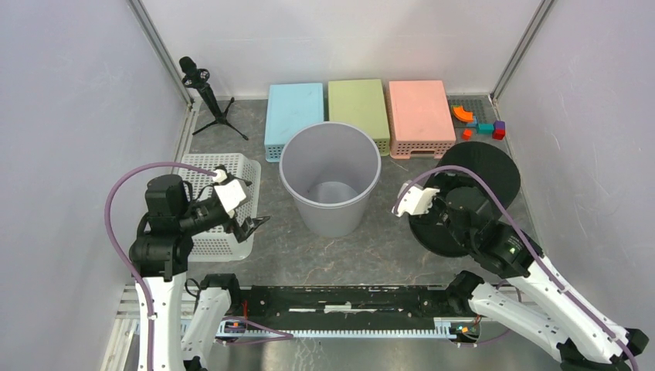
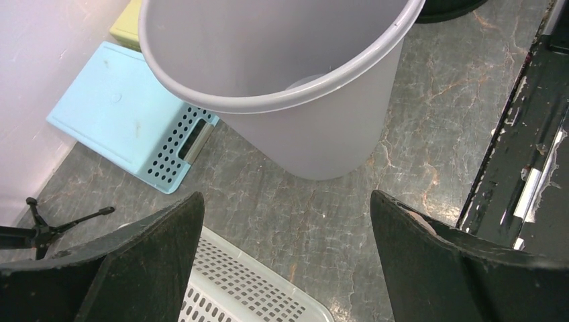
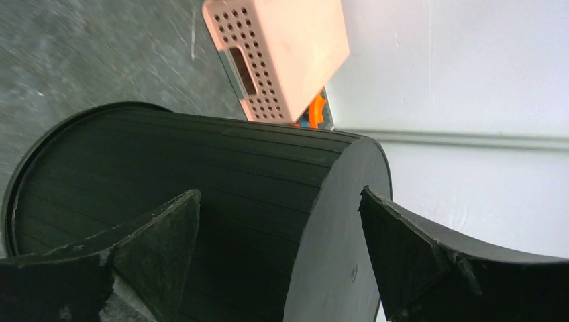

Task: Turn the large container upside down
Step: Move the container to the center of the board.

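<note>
A black ribbed large container (image 1: pixel 483 168) stands on the right of the table with its flat base up and its wide rim on the floor. My right gripper (image 1: pixel 454 193) is open, its fingers straddling the edge of that base without pinching it; in the right wrist view the container (image 3: pixel 201 154) fills the gap of the gripper (image 3: pixel 280 194). A grey round bin (image 1: pixel 332 220) stands upright in the middle, mouth up and empty. My left gripper (image 1: pixel 259 224) hangs open to the left of it, holding nothing. In the left wrist view the bin (image 2: pixel 322 134) lies beyond the gripper (image 2: pixel 287 198).
A white perforated basket (image 1: pixel 232 174) lies under the left arm. Blue (image 1: pixel 294 116), green (image 1: pixel 357 108) and pink (image 1: pixel 419 116) baskets line the back wall. Coloured toy blocks (image 1: pixel 479 124) sit at the back right, a small black tripod (image 1: pixel 208 97) at the back left.
</note>
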Controlling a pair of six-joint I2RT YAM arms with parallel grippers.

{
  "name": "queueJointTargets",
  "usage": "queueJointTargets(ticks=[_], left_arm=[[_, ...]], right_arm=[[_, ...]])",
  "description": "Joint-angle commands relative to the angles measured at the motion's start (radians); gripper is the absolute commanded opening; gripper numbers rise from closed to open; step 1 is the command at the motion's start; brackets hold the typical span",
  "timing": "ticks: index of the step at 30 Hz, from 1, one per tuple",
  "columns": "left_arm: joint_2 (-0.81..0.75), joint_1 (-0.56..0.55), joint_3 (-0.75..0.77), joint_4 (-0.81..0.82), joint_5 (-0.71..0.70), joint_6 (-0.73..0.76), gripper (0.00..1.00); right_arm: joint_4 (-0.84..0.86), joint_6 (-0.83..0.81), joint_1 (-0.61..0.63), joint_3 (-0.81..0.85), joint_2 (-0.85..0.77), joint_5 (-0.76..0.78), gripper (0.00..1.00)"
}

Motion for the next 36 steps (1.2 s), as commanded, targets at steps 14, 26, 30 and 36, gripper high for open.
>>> queueJointTargets(ticks=[14,26,30,36], left_arm=[[0.013,0.008,-0.017,0.089,0.066,-0.080,1.00],[0.041,0.009,-0.007,0.096,0.086,-0.083,1.00],[0.044,0.008,-0.013,0.095,0.094,-0.083,1.00],[0.047,0.009,-0.021,0.111,0.098,-0.102,1.00]], right_arm=[[-0.015,-0.112,-0.392,0.057,0.096,-0.070,0.93],[-0.007,-0.211,-0.645,0.082,0.152,-0.248,0.91],[-0.098,-0.227,-0.648,0.185,0.139,-0.469,0.91],[-0.272,-0.259,-0.646,0.415,0.166,-0.842,0.90]])
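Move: The upside-down black container stands against the right hand's right side, its middle about 9 cm to the right, 3 cm ahead and some 13 cm lower. The open grey container stands about 28 cm to the hand's left and 7 cm ahead. The pink basket is roughly 29 cm ahead and 4 cm left, the toy blocks about as far ahead but 16 cm right. From the left hand, the black container lies some 57 cm right and 8 cm ahead. Keep sweeping the right gripper to the right, away from the grey container, about 12 cm and slightly forward, turning it some 20 degrees clockwise. Go on pushing the black container along with the right side of the hand, fingers left open and not gripping. Then swing back left about 5 cm, turning counter-clockwise and rising roughly 4 cm, to come away from it. ##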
